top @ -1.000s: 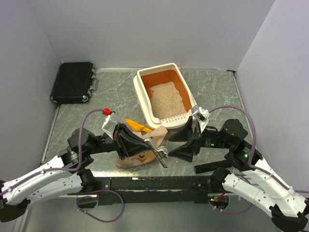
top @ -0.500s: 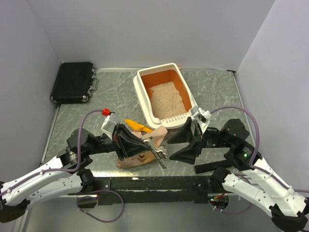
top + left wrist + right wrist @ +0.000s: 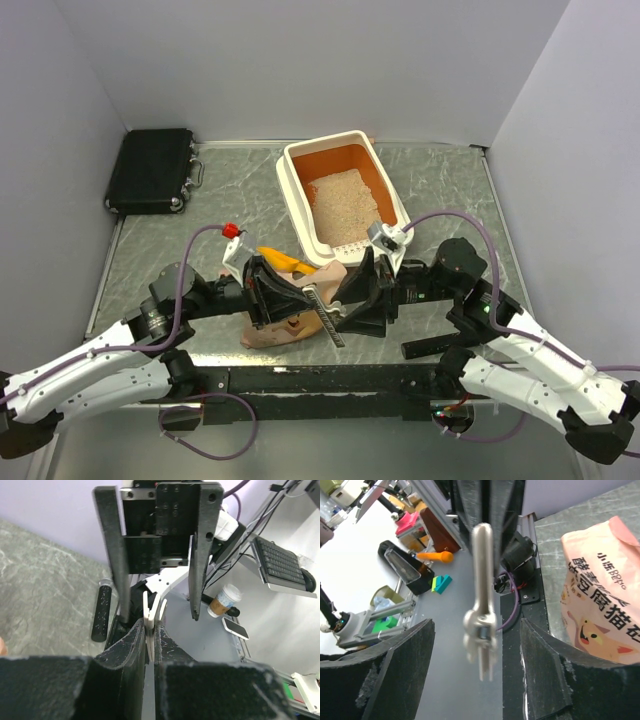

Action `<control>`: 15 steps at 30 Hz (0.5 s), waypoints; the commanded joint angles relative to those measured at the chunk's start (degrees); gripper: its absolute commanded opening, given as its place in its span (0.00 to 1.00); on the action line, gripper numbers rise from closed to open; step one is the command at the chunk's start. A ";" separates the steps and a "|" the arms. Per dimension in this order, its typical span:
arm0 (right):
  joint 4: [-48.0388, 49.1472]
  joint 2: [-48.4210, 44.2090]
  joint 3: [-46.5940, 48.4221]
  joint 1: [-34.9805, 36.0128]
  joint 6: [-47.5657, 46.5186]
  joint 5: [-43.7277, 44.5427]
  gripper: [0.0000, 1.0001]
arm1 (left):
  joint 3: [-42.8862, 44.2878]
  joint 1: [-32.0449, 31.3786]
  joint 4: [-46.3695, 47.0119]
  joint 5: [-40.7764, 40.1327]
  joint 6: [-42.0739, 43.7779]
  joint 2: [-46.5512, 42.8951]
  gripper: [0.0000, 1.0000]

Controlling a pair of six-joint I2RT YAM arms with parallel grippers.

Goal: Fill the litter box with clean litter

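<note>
The litter box (image 3: 293,190), cream outside and orange inside, stands at the back centre with pale clean litter (image 3: 345,208) in it. In front of it a peach-pink bag (image 3: 285,330) lies with a yellow scoop (image 3: 283,260) beside it. My left gripper (image 3: 298,298) is over the bag, shut on a thin pale bag clip (image 3: 149,622). My right gripper (image 3: 352,305) faces it from the right, open. Its fingers (image 3: 405,675) stand on either side of the clip's free end (image 3: 482,615) with gaps both sides. The bag (image 3: 600,610) shows printed characters and a cartoon animal.
A black case (image 3: 150,170) lies at the back left against the wall. Grey walls close in the marbled table (image 3: 440,185) on three sides. The arms' black base rail (image 3: 330,380) runs along the near edge.
My right arm has swung left from beside the litter box's near end, and its open fingers now straddle the clip. The left gripper keeps its hold, shifted slightly right.
</note>
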 commanded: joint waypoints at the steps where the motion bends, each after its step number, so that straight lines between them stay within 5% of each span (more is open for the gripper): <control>1: 1.94 0.03 2.94 1.52 -1.98 2.08 0.68 | 2.44 -0.03 0.57 -1.20 0.51 -0.13 0.01; 2: 1.24 0.03 3.12 1.78 -2.25 2.08 0.63 | 2.44 -0.03 0.30 -1.46 0.51 -0.14 0.01; 6: -4.38 0.21 4.35 2.22 -5.05 5.67 0.00 | 2.79 -0.03 -0.58 -2.16 0.60 -0.66 0.01; 9: -6.33 -1.28 2.52 2.48 -5.85 10.78 0.00 | 3.06 -0.03 -0.40 -2.43 0.16 -1.71 0.11; 12: -4.40 -3.56 0.58 2.48 -4.89 12.37 0.00 | 3.58 -0.12 0.12 -1.12 -0.02 -3.21 0.35; 13: -4.48 -3.83 0.57 2.57 -4.89 12.54 0.00 | 3.59 -0.04 -0.05 -0.94 0.59 -3.47 0.50; 15: -5.00 -3.92 1.27 2.57 -4.97 12.46 0.00 | 4.11 -0.03 -2.14 -1.29 2.35 -4.18 0.54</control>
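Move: The white bag clip stands at the left hand's fingertips, its middle roughly 2 cm to that hand's right and 1 cm back, at the same height. From the open right hand it lies about 3 cm left, neither ahead nor back, also level. Well below, the litter bag's middle is some 8 cm ahead and 8 cm left of the right hand. The yellow scoop lies about 17 cm ahead and 9 cm left of the right hand, low down. The white bag clip changes hands in mid-air: the right fingers, wide open around its near end, shut and pinch it, that hand easing about 1 cm forward and yawing some 5 degrees clockwise. The left hand stays in place, keeps its grip until the right is shut, then opens its fingers about halfway and lets go. ##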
